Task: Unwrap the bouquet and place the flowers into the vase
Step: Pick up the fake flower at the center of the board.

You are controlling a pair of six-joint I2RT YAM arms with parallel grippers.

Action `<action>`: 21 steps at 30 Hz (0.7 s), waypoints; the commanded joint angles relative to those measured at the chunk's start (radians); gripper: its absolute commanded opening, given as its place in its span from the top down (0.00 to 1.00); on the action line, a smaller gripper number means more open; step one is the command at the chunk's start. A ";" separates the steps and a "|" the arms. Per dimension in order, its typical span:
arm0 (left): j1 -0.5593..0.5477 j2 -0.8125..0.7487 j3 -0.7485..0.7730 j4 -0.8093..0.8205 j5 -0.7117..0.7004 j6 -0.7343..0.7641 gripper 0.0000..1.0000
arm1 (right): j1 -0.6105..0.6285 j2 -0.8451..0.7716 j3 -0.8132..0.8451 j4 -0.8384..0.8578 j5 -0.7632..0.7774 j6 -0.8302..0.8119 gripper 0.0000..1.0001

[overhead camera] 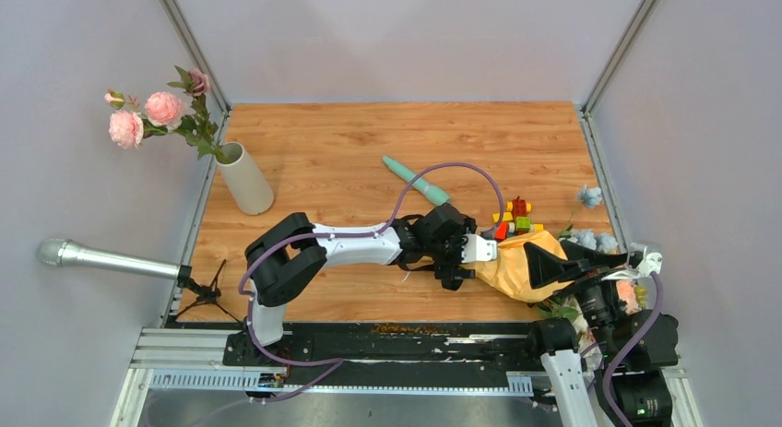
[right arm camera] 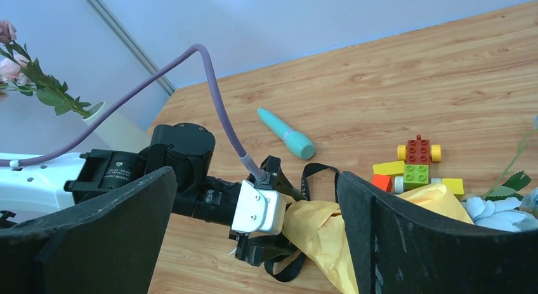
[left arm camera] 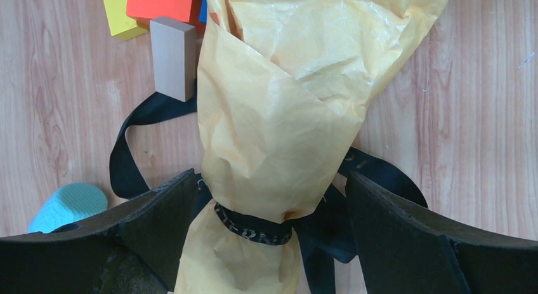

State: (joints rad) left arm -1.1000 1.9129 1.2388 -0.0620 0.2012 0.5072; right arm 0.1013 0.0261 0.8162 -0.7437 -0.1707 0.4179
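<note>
The bouquet (overhead camera: pixel 521 266) lies at the table's near right, wrapped in crinkled orange-tan paper (left arm camera: pixel 279 116) and tied at its narrow neck with a black strap (left arm camera: pixel 254 230). My left gripper (left arm camera: pixel 269 180) is open, its two jaws on either side of that tied neck. The left jaw is almost against the paper; the right one stands apart. My right gripper (right arm camera: pixel 255 180) hangs open over the bouquet's wide end. Pale blue flowers (overhead camera: pixel 590 238) poke out there. The off-white vase (overhead camera: pixel 244 178) stands at the far left with pink flowers (overhead camera: pixel 148 113) in it.
Small coloured toy blocks (overhead camera: pixel 515 217) lie just behind the bouquet, with a tan block (left arm camera: pixel 171 56) close to the paper. A teal stick (overhead camera: pixel 415 180) lies mid-table. A grey metal tube (overhead camera: pixel 101 258) on a small stand sits off the left edge.
</note>
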 commanded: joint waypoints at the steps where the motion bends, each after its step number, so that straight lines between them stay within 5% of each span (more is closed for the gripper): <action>1: -0.003 0.016 0.034 0.004 0.011 0.024 0.12 | -0.002 -0.012 -0.010 0.004 -0.008 0.011 0.00; 6: -0.004 0.089 0.141 -0.088 0.010 0.011 0.32 | -0.003 -0.014 -0.020 0.003 -0.014 0.022 0.01; 13: -0.003 0.120 0.149 -0.093 -0.007 0.015 0.34 | -0.003 -0.016 -0.009 -0.009 -0.014 0.011 0.01; 15: -0.004 0.124 0.153 -0.100 -0.007 0.013 0.42 | -0.004 -0.015 -0.006 -0.014 -0.008 0.010 0.01; 21: -0.046 0.077 0.135 -0.105 -0.035 0.032 0.89 | -0.002 -0.015 -0.004 -0.026 -0.007 0.001 0.01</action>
State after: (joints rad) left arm -1.1076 2.0182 1.3621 -0.1482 0.1860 0.5396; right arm 0.1013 0.0231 0.7986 -0.7670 -0.1768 0.4194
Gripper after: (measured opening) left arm 0.254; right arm 0.993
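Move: The bouquet's ribbon-tied neck lies almost between the open left fingers: about 1 cm ahead, 1 cm to their right and 2 cm below. The grey block stands roughly 6 cm ahead and 8 cm right of the left hand, the toy blocks 8 cm ahead and 14 cm right, and the middle of the teal cylinder some 17 cm ahead and 8 cm left. From the right hand, that neck is about 10 cm ahead, 16 cm left and 28 cm below. Lower the left gripper about 1.5 cm over the bouquet's neck, easing roughly as far to the right, towards the wide end of the wrap, and 1 cm forward. Close the fingers as it sinks, pause the closing at about two-thirds open, then, with the hand all but still, shut them further so both tips pinch the yellow paper beside the black ribbon. ##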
